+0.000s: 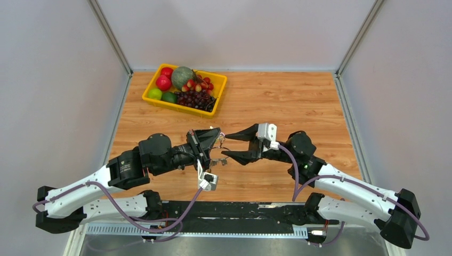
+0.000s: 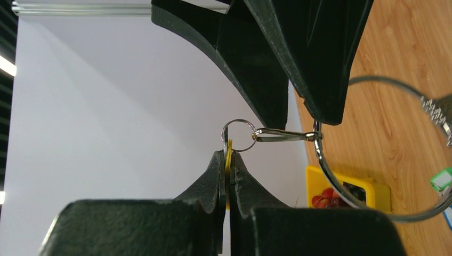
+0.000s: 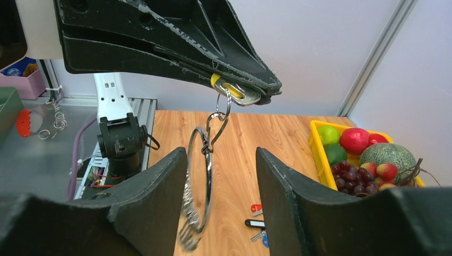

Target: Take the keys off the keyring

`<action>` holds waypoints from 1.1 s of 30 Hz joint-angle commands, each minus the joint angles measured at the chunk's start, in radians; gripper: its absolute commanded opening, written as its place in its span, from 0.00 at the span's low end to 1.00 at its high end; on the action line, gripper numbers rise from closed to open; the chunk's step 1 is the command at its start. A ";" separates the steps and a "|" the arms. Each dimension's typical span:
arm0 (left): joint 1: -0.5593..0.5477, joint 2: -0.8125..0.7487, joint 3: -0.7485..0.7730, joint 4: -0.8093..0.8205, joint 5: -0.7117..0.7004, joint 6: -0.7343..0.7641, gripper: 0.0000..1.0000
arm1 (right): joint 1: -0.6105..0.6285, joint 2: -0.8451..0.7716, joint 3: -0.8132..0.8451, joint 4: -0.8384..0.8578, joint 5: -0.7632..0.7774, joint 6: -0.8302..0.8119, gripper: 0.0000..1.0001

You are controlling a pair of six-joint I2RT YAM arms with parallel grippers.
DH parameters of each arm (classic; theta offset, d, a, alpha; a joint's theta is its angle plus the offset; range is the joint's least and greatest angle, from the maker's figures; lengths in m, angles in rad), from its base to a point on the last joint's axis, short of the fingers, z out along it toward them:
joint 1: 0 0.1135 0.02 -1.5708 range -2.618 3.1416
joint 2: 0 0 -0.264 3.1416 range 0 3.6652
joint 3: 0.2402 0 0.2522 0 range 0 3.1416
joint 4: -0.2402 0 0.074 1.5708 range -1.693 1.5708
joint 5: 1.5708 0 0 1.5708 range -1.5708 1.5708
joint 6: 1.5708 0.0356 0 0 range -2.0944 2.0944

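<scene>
My left gripper [image 2: 229, 156] is shut on a thin yellow key head [image 2: 229, 162]. From that key a small split ring [image 2: 238, 135] and a silver clasp [image 2: 282, 136] run to the large wire keyring [image 2: 341, 186]. In the right wrist view the keyring [image 3: 207, 176] hangs below the left gripper [image 3: 250, 95], with blurred silver keys [image 3: 187, 213] dangling from it. My right gripper [image 3: 221, 154] is open, one finger on each side of the hanging ring, and nothing is pinched. From above, both grippers [image 1: 217, 133] [image 1: 226, 145] meet over mid-table.
Loose red [image 3: 256, 209], black [image 3: 255, 224] and blue [image 3: 264, 239] keys lie on the wooden table [image 1: 298, 101] under the right gripper. A yellow fruit basket [image 1: 151, 85] stands at the back left. Grey walls enclose the table on three sides.
</scene>
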 commanded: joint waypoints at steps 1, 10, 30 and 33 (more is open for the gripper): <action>-0.007 -0.015 0.029 0.040 0.057 -0.023 0.00 | 0.002 0.022 0.060 0.059 -0.042 0.014 0.54; -0.005 -0.008 0.028 0.044 0.058 -0.020 0.00 | 0.002 0.045 0.080 0.061 -0.068 0.019 0.43; -0.006 -0.012 0.038 0.050 0.072 -0.024 0.00 | 0.002 0.041 0.093 0.029 -0.109 0.016 0.22; -0.008 -0.009 0.035 0.050 0.072 -0.024 0.00 | 0.002 0.040 0.095 0.025 -0.105 0.016 0.24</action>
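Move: Just off the right hand's open fingertips, roughly 1 cm farther left, 1 cm higher and 1 cm back, hangs the metal clasp; from the left hand it is about 4 cm below, 2 cm back and 1 cm right. The yellow key tag in the left fingers sits some 5 cm above the right hand point, 2 cm ahead and 3 cm left. The big keyring's centre is about 3 cm below that point, 2 cm back and 2 cm left. Easing left and up about 1 cm each, then back about 1 cm, the right hand closes its fingers from a little over half open to nearly shut, one on each side of the clasp below the small ring; a pinch on it can't be made out. The left hand keeps its pinch on the yellow key tag, drawing back less than 1 cm. ##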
